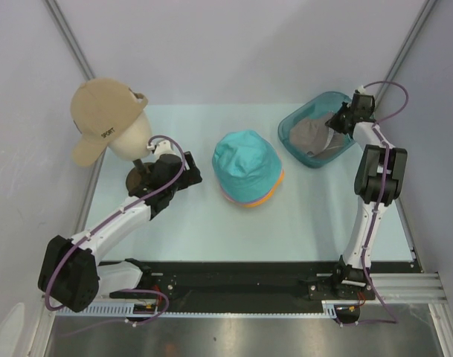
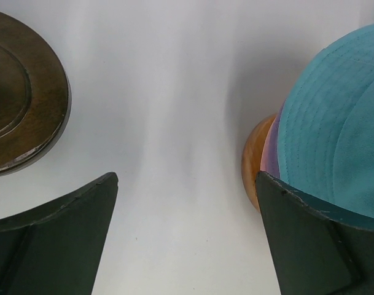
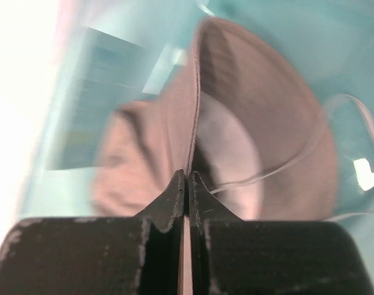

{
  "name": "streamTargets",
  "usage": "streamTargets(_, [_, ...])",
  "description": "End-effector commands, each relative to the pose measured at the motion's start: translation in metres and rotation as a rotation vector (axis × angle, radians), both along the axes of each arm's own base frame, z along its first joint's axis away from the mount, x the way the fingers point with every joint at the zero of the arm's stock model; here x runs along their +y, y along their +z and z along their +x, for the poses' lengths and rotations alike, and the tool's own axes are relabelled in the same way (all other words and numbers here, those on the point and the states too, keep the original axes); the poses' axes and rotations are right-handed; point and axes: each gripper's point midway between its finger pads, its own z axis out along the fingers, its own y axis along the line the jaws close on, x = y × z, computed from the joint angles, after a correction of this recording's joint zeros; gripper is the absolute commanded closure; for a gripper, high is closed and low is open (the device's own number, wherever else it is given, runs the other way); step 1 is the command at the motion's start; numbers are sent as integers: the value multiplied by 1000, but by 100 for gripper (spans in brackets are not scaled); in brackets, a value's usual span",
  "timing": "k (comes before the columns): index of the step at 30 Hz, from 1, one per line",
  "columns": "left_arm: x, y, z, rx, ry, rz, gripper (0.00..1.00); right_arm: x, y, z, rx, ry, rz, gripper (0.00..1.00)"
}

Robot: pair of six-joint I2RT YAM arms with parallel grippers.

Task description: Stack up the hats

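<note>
A teal hat point(image 1: 246, 165) tops a stack in the middle of the table, with lilac and yellow-orange brims point(image 1: 265, 198) showing under it. In the left wrist view the teal hat point(image 2: 340, 123) and the orange brim point(image 2: 253, 160) lie at the right, beside the right finger. My left gripper point(image 1: 183, 176) stands open over bare table, left of the stack. A grey-taupe hat point(image 1: 313, 136) lies in the clear teal tub point(image 1: 294, 119) at the back right. My right gripper point(image 1: 338, 120) is shut on that hat's brim edge point(image 3: 193, 123), which rises straight from the pinched jaws.
A cream mannequin head point(image 1: 129, 137) wearing a tan cap point(image 1: 100, 111) stands on a round dark wooden base point(image 2: 21, 92) at the back left, close to my left gripper. Grey walls enclose the table on three sides.
</note>
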Motion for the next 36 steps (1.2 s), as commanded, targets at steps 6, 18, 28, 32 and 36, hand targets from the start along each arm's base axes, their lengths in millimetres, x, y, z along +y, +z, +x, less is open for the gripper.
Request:
streamTargets(6, [-26, 59, 10, -172, -177, -22, 2, 35, 241, -6, -499, -32, -36, 100])
streamTargets(18, [-72, 163, 9, -388, -465, -76, 4, 94, 382, -98, -727, 4, -117, 100])
streamTargets(28, [-79, 213, -7, -484, -469, -240, 3, 166, 466, -200, -896, 127, 21, 100])
streamTargets(32, [-60, 204, -22, -467, -412, -217, 2, 202, 483, -231, -931, 213, 137, 100])
streamTargets(36, [-39, 195, -42, -455, -373, -178, 2, 240, 502, -249, -990, 281, 243, 100])
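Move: Out in the blue bin, the right hand already pinches the grey hat. The teal-topped hat stack, where the hat is being taken, lies about 23 cm back and 32 cm to the left of this hand, its middle some 9 cm higher. The bin's middle is roughly 6 cm to the hand's left, 2 cm back and 5 cm below. From the left hand the stack is about 18 cm to the right, 5 cm ahead and 3 cm up. Lifting fast, the right hand keeps its pinch on the grey hat's edge and rises nearly 50 cm, first almost straight up out of the bin, then also back and left by a good 20 cm each, closing sideways on the stack. Its wrist tips up about 50 degrees. Beside the stack the empty left hand rises some 20 cm, fingers still open and tilting up, drifting right. ##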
